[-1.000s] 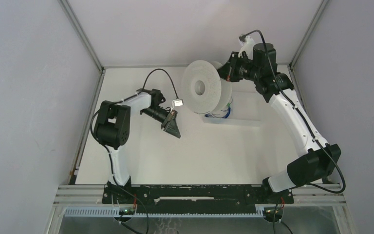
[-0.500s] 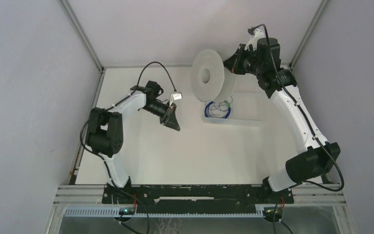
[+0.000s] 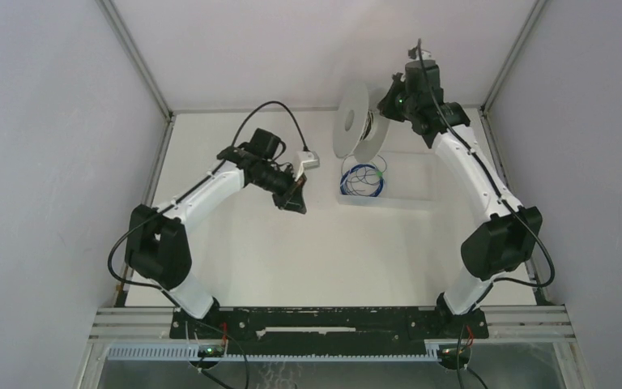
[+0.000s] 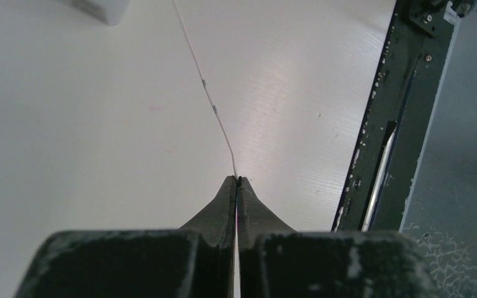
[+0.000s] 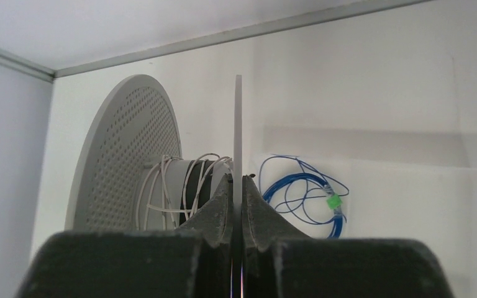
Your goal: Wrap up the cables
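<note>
A thin pale cable (image 4: 214, 112) runs from the top of the left wrist view straight down into my left gripper (image 4: 236, 180), which is shut on it well above the table. In the top view this gripper (image 3: 296, 201) hovers left of the white tray (image 3: 405, 203). My right gripper (image 5: 237, 180) is shut on the near flange (image 5: 238, 124) of a grey spool (image 3: 350, 121), held raised and edge-on at the back. Pale cable turns (image 5: 180, 183) lie loosely around the spool's hub, in front of the perforated far flange (image 5: 124, 155).
A blue cable coil (image 5: 298, 192) with a green tag (image 5: 332, 202) lies in the white tray (image 5: 410, 205) under the spool. The black rail (image 4: 397, 124) at the table's near edge shows to the right of the left gripper. Grey walls enclose the table on three sides.
The right arm has swung the spool to the right and turned it edge-on. The left arm has raised its gripper, and its jaws have stayed shut on the cable.
</note>
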Available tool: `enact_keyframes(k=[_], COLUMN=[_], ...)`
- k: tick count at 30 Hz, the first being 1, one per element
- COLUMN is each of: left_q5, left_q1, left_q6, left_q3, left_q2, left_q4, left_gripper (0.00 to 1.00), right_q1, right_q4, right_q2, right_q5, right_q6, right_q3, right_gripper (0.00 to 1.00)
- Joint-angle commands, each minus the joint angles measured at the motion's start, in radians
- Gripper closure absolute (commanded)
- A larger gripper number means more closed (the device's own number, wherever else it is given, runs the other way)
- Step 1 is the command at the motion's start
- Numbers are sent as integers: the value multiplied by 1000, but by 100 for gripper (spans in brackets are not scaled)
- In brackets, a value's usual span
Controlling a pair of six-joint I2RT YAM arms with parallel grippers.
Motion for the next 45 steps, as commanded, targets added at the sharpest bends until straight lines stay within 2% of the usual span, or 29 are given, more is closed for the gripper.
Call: enact_keyframes(k=[1,7,11,16,20,32,38,45], left_q5=[-65,-2,55,7,-32,-109,-142,-95], left_q1=[-127,-259,-269,-265,-229,-74,-19,21], left_q6=[39,76,28,-23,-81,-398,-407,-485], left_q3=[110,279,363,416,449,426,402,382], left_q2=[-72,-91,-113,-153,-160,-161,-148,-132], left_q4=[-63,-158,-154,-98,-49,231,260,340], left_gripper=[100,100,100,100,100,100,100,100], right_q1=[58,106,113,140,159,243,253,265], right_q4=[59,96,111,148,194,289,296,290], right_q2=[24,73,88,74,50,-15,-39,-73], right_q5=[163,251,238,211,171,104,4,-21], right_q6=[-16,-59,-67,-109,-147,-267,-298,-338], right_q3=[68,39,11,-47,-116,-270,-280,-256], right_gripper=[100,100,100,100,100,100,100,100])
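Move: Both hands already hold their part: the right fingers pinch the rim of the spool, whose middle lies about 5 cm to that hand's left, 1 cm ahead and 8 cm below. From the left hand, with the white cable in its fingers, the spool is some 20 cm ahead, 14 cm right and 8 cm above. Under the right hand on the table are the blue coil (2 cm ahead, 4 cm left, 30 cm down) and the tray (2 cm ahead, 3 cm right, 29 cm down). Carry the cable with the shut left gripper from below the spool to above it: swing right and back while climbing, then forward and a little left, ending about 23 cm higher, fingers levelled and turned forward. Meanwhile lower the spool with the right gripper some 12 cm, easing up slightly at the end, and draw it left and a little back, turning it counter-clockwise and rolling its left side down about 20 degrees. ##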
